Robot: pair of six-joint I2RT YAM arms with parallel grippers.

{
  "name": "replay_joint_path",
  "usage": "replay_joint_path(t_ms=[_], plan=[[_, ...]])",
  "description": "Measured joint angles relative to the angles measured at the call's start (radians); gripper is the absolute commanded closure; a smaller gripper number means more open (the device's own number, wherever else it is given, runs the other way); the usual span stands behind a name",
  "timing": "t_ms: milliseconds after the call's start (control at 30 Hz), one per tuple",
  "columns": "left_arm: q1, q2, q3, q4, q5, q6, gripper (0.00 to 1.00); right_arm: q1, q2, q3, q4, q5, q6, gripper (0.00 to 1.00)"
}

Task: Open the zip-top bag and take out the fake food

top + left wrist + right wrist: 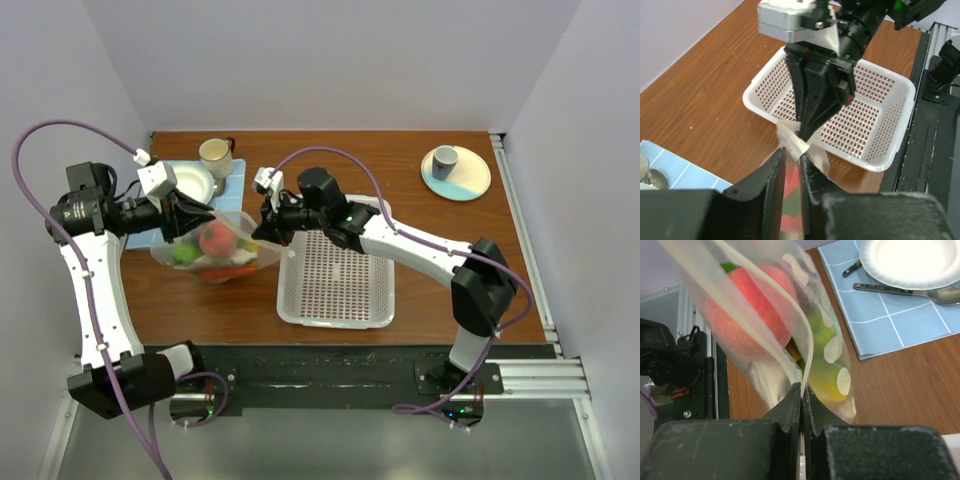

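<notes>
The zip-top bag (215,255) hangs between both grippers above the table, left of the white basket. Inside it I see fake food: a red-pink round fruit (216,238), a green fruit (184,254) and an orange-red piece (228,271). My left gripper (186,224) is slightly open at the bag's left edge; its fingers (771,190) are loose around the plastic (791,195). My right gripper (266,226) is shut on the white zip strip (809,357) at the bag's right edge. The right wrist view shows the red-pink fruit (747,310) and yellow-green fruit (827,372) through the dotted plastic.
A white perforated basket (338,280) lies right of the bag. A blue mat (165,212) with a white plate (195,182), a spoon and a cup (216,155) sits at the back left. A plate with a grey cup (456,170) is at the back right.
</notes>
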Motion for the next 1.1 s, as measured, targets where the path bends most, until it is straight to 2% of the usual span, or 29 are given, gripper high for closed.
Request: replay_joint_path(t_ms=[167, 233, 267, 333, 367, 500, 667, 800, 1100], plan=[[-0.009, -0.030, -0.032, -0.002, -0.020, -0.018, 0.72, -0.001, 0.016, 0.058, -0.051, 0.005, -0.013, 1.00], [-0.011, -0.046, -0.047, -0.004, -0.040, -0.019, 0.63, -0.001, 0.017, 0.087, -0.066, 0.005, -0.023, 1.00], [-0.012, -0.052, -0.051, -0.004, -0.050, -0.019, 0.40, -0.001, 0.017, 0.103, -0.072, 0.005, -0.029, 1.00], [-0.013, -0.059, -0.053, -0.001, -0.072, -0.018, 0.08, -0.001, 0.017, 0.120, -0.079, 0.005, -0.034, 1.00], [-0.013, -0.060, -0.051, -0.003, -0.082, -0.025, 0.00, 0.000, 0.017, 0.123, -0.082, 0.004, -0.035, 1.00], [-0.013, -0.050, -0.003, -0.002, -0.121, -0.076, 0.00, 0.005, 0.017, 0.124, -0.101, 0.004, -0.037, 1.00], [-0.013, -0.082, 0.056, 0.166, -0.138, -0.219, 0.00, 0.033, 0.017, 0.124, -0.113, 0.005, -0.045, 1.00], [-0.018, -0.146, -0.010, 0.275, -0.117, -0.306, 0.00, 0.058, 0.018, 0.127, -0.119, 0.006, -0.050, 1.00], [-0.065, -0.208, -0.264, 0.270, -0.144, -0.289, 0.03, 0.068, 0.018, 0.147, -0.121, 0.006, -0.056, 1.00]])
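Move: The bag's mouth, still caught in the left fingertips, runs from them about 3 cm back, 4 cm to the right and 4 cm lower at its middle. The fake peach hangs some 6 cm back and 11 cm below the left hand; the plate is about 7 cm ahead, 9 cm left and 20 cm down. From the right hand, the bag's mouth lies 1 cm ahead, 5 cm left and 4 cm up, the white basket about 8 cm back, 18 cm right and 11 cm down. Keep the bag's rim pinched in the right fingers and lift it about 3 cm, then draw it back towards the base and slightly left. With the left gripper ease down a little, open wide to let go of the film, rise about 5 cm, then dip some 7 cm and slightly back, bringing the spread fingers down around the bag's mouth. ##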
